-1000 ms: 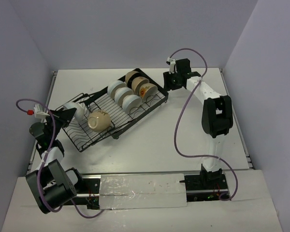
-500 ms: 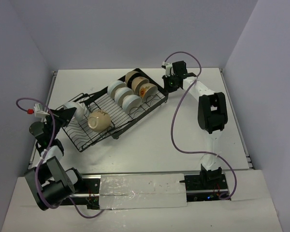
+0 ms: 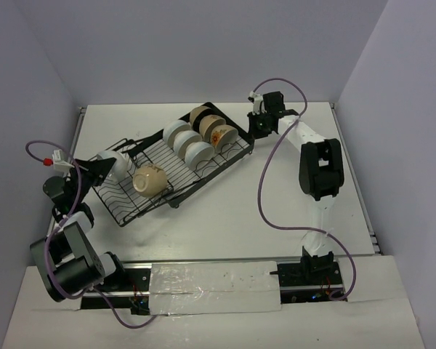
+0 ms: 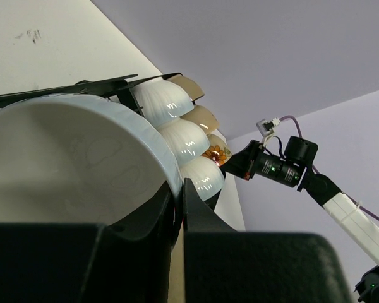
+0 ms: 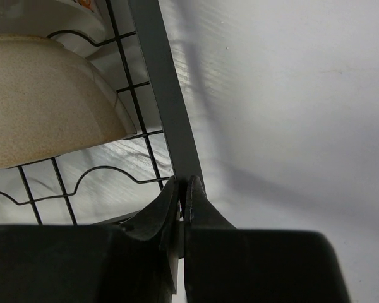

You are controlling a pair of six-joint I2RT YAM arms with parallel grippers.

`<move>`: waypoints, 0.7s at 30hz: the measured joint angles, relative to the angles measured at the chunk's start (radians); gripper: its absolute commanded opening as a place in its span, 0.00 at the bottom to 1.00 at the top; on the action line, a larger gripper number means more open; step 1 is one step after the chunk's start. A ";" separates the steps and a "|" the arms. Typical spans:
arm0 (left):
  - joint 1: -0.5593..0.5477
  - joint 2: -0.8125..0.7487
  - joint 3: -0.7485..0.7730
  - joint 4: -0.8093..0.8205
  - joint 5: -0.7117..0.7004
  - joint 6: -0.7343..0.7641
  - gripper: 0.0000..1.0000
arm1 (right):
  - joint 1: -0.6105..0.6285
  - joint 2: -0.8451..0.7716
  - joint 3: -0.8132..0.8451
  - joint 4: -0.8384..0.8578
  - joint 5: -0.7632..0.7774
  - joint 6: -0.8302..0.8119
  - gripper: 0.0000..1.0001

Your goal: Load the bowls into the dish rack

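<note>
The black wire dish rack (image 3: 176, 195) lies slanted across the table's middle. Several bowls stand in its right section, among them an orange-patterned one (image 3: 223, 135). A cream bowl (image 3: 149, 179) lies on its side in the left section. At the rack's left end my left gripper (image 3: 104, 167) is shut on the rim of a white bowl (image 3: 115, 163); the left wrist view shows its jaws (image 4: 179, 192) pinching that rim (image 4: 69, 164). My right gripper (image 3: 257, 131) is at the far right corner, shut (image 5: 184, 189) on the rack's grey rim bar (image 5: 158, 76), beside a speckled cream bowl (image 5: 44, 107).
Purple cables loop from both arms, the right one (image 3: 265, 196) hanging over the table right of the rack. White walls enclose the table on the left, back and right. The taped base strip (image 3: 211, 287) runs along the near edge.
My right gripper has moved a little nearer the rack's corner and closed on its rim bar. The left gripper still holds the white bowl, almost in the same place.
</note>
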 measured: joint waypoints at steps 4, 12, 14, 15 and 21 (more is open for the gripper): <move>-0.028 0.020 0.019 -0.003 -0.011 -0.002 0.05 | -0.021 0.000 -0.008 0.014 -0.018 0.027 0.00; -0.083 0.067 0.061 -0.004 -0.025 -0.021 0.05 | -0.060 -0.023 -0.059 0.072 -0.011 0.065 0.00; -0.096 0.079 0.070 -0.002 -0.029 -0.027 0.05 | -0.072 -0.034 -0.079 0.082 -0.010 0.084 0.00; -0.101 0.082 0.073 -0.002 -0.029 -0.034 0.05 | -0.078 -0.039 -0.087 0.085 -0.011 0.090 0.00; -0.113 0.080 0.068 0.011 -0.031 -0.047 0.06 | -0.109 -0.055 -0.112 0.092 -0.014 0.104 0.00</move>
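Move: My left hand still holds a white bowl by its rim. The rack's left section lies about 6 cm to the hand's right, 5 cm back and 12 cm below, with the beige bowl some 14 cm right, 5 cm back and 6 cm lower. My right fingers are already shut on the end rail, 1 cm below their pads; from there the flowered bowl stands about 10 cm left, level front to back and in height. With my right hand I keep the pinch on the rack's end rail and drag it about 5 cm to my right, at steady height, turning the wrist some 10 degrees clockwise. My left hand goes along, carrying the white bowl by its rim about 2.5 cm right and 2 cm forward, nearly level, its forward travel ending before its rightward travel. ##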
